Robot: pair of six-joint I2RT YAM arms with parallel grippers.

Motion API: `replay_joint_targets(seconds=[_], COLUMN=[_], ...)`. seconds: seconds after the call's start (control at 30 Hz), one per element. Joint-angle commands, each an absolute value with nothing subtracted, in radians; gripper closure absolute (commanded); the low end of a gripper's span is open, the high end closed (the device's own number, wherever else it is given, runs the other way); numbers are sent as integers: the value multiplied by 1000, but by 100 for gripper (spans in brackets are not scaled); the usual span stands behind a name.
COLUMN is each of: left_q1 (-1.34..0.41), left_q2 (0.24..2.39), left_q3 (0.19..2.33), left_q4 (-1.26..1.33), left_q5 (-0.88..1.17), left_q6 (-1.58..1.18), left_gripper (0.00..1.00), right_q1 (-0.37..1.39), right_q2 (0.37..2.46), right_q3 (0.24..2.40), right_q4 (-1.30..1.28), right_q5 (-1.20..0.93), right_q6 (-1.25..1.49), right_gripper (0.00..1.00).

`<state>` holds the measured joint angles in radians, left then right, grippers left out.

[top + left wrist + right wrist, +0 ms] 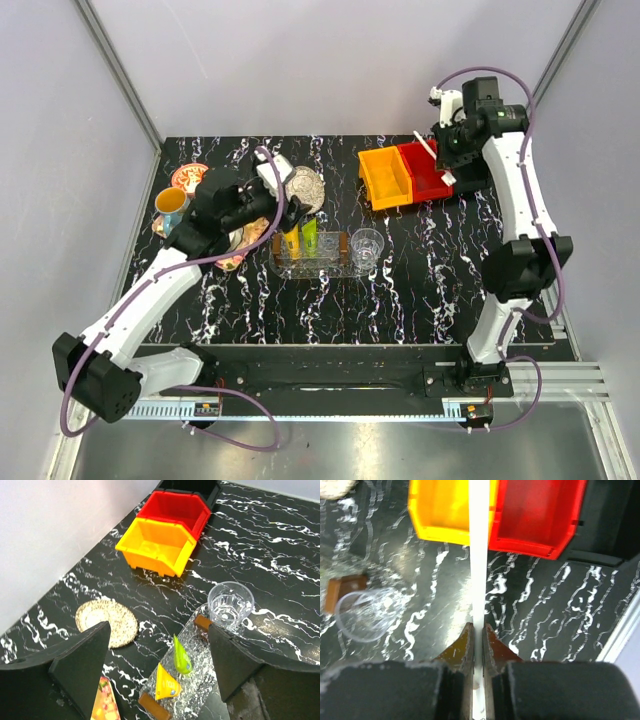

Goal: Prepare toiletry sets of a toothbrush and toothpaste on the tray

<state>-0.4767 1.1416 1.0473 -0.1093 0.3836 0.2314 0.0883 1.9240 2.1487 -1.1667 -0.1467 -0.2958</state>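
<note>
The clear patterned tray (335, 268) (205, 676) lies mid-table with brown handles at its ends. On it lie two toothpaste tubes side by side: an orange-yellow tube (291, 243) (167, 682) and a lime green tube (310, 238) (182, 657). My left gripper (275, 207) (157, 628) hovers above the tray's left part, open and holding nothing. At the back right, my right gripper (447, 165) (478, 630) is raised near the bins and shut on the slim white toothbrush (431, 150) (480, 555). The brush sticks out past the fingertips.
A clear glass (367, 247) (230, 602) (362, 615) stands at the tray's right end. A yellow bin (385, 178) (157, 545) and a red bin (425, 168) (175, 510) sit at the back. A round patterned dish (306, 187) (106, 622) and a colourful tray with cups (185, 215) lie to the left.
</note>
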Motion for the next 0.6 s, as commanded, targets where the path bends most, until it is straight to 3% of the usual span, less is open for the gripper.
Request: replay_joint_targets(seconds=[0.0,0.57], left_q1=[-558,-884], left_q2=[1169,1253], left_q3=[1160,1167], left_q4=[-173,-147], left_q5=[344,-60], left_q6=[366,888], left_gripper=[17,21], right_q1=[129,365], right_q2=[1806,1720], right_q3=[2102,1973], right_q4=[-1296,-1419], right_q5=[-334,-681], right_q6=[-336,-379], right_gripper=[100,100])
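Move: The left hand, empty, has the toothbrush it goes for about 35 cm to its right, 14 cm ahead and 4 cm lower. The stand is some 27 cm below it, 5 cm right; the green toothpaste is 3 cm right, 1 cm ahead. The right hand holds the toothbrush; the left gripper is 34 cm left, 13 cm back, 5 cm higher. The glass lies 18 cm left and 13 cm back, the red bin 11 cm ahead, level sideways. Leftward and back in one fast, nearly level sweep of about 20 cm, the right hand carries the toothbrush from the bins towards the left gripper, keeping its grip and turning counter-clockwise so the handle swings leftward. The left hand comes to meet it, some 7 cm right and a little back, fingers open, rolling about 35 degrees clockwise as seen along its fingers. ##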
